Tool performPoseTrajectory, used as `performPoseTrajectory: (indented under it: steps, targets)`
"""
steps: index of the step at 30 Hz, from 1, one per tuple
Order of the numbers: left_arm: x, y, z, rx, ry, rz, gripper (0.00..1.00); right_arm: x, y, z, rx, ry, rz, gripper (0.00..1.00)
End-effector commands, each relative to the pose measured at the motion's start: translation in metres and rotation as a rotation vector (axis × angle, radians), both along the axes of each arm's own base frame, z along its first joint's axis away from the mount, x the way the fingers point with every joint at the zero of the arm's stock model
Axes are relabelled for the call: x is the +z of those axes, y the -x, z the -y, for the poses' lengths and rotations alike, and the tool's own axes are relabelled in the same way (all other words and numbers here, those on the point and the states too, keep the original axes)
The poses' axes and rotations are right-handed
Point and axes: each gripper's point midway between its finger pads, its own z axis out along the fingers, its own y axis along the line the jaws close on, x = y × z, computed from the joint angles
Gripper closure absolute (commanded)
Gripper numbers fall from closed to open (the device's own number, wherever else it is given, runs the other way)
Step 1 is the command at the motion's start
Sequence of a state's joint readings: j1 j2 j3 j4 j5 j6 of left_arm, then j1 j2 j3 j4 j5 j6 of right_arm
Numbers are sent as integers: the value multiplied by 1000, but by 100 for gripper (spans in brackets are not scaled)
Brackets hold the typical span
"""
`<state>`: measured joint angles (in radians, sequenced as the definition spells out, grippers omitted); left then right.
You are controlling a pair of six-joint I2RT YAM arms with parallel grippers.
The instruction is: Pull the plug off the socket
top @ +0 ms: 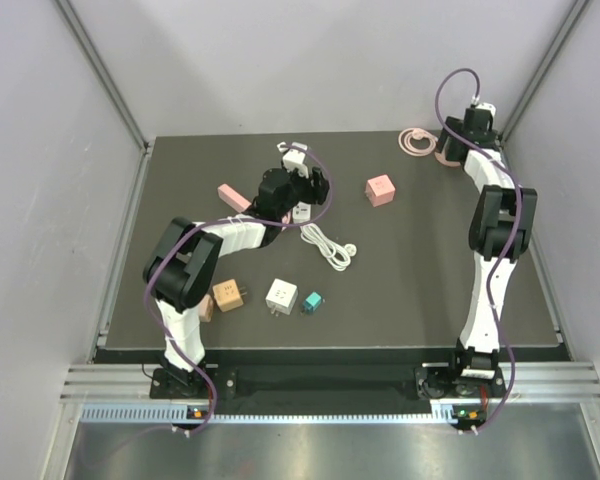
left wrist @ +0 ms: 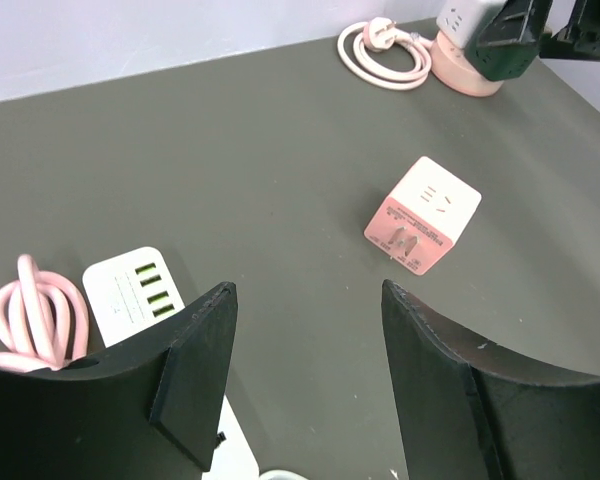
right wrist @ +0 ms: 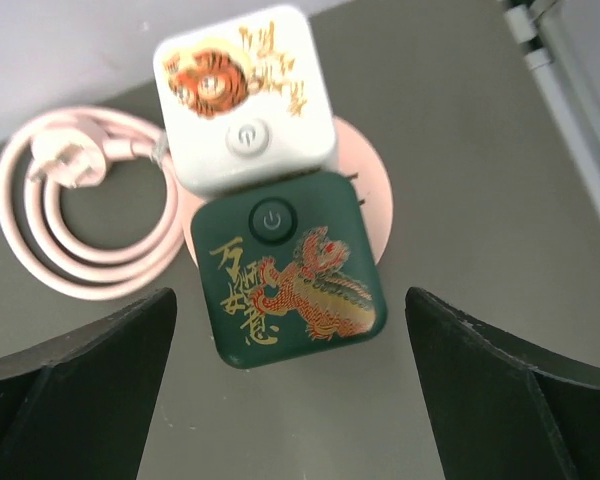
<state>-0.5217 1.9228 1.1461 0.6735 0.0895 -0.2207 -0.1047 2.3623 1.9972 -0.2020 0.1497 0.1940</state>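
In the right wrist view a dark green cube plug (right wrist: 285, 270) with a gold dragon sits on a round pink socket (right wrist: 375, 195), beside a white cube plug (right wrist: 242, 100) with a tiger print. My right gripper (right wrist: 288, 300) hangs open above the green plug, one finger on each side and neither touching it. From above, this gripper (top: 477, 118) is at the far right corner over the socket (top: 446, 158). My left gripper (top: 305, 178) is open and empty at mid-table. Its fingers (left wrist: 205, 350) stand over a white power strip (left wrist: 130, 290).
The socket's pink cord (top: 415, 140) lies coiled to its left. A pink cube adapter (top: 380, 190), the white strip's cord (top: 330, 245), a pink block (top: 233, 196), a tan cube (top: 229, 295), a white cube (top: 281, 295) and a small teal plug (top: 312, 302) lie on the mat. Walls stand close on both sides.
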Motion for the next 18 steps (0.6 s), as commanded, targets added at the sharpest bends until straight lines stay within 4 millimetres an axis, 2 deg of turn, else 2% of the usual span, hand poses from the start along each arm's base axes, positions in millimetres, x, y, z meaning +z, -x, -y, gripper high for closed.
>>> performPoseTrajectory:
  steps: [1,3,4,6,7,11,13,14,15,16,17,18]
  targets:
    - [26,-7,6,-23,55,55,36,16,-12,-7,37,-7,42,7]
    - [28,-6,7,-27,60,54,36,14,-10,-4,14,-4,39,12]
    - [29,-5,7,-30,63,55,36,11,-8,-3,12,-3,32,18]
    - [29,-5,7,-31,63,53,36,13,-7,1,-7,17,39,21]
    - [30,-4,8,-33,65,56,36,14,-7,3,-10,25,38,29]
    - [30,-4,7,-33,60,57,36,20,-8,9,-16,68,43,43]
    - [29,-4,7,-33,57,57,36,25,-9,9,-14,74,49,58]
    - [29,-5,6,-32,57,57,36,27,-9,8,-10,72,51,62]
    - [30,-4,7,-33,58,60,36,37,-7,4,-5,68,62,69]
    - [30,-5,8,-33,58,59,36,30,-1,0,-4,66,46,81]
    - [26,-5,8,-33,57,50,36,48,3,-1,-26,67,80,85]
    - [28,-4,9,-39,58,53,36,49,7,-8,-26,62,78,90]
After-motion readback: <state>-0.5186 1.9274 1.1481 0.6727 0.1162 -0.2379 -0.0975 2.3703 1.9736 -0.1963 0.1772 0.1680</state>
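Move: The green plug sits right in front of my open right hand, its middle about 1 cm farther out and some 2 cm below. The white plug stands about 6 cm farther out than my hand, about 1 cm lower. Both sit on the round pink socket, roughly 3 cm ahead and 6 cm down. Its pink cable coil lies about 9 cm left, 6 cm ahead and 8 cm below. From my left hand the green plug is roughly 16 cm ahead, 33 cm right and 9 cm lower. I sink my right hand the last 1.5 cm or so beside the green plug while closing the wide-open fingers, which come up against its left and right sides and pinch it just short of the white plug. The gripper's effort climbs once they meet the plug; from there the hand holds almost still, with hardly any turn of the wrist. ##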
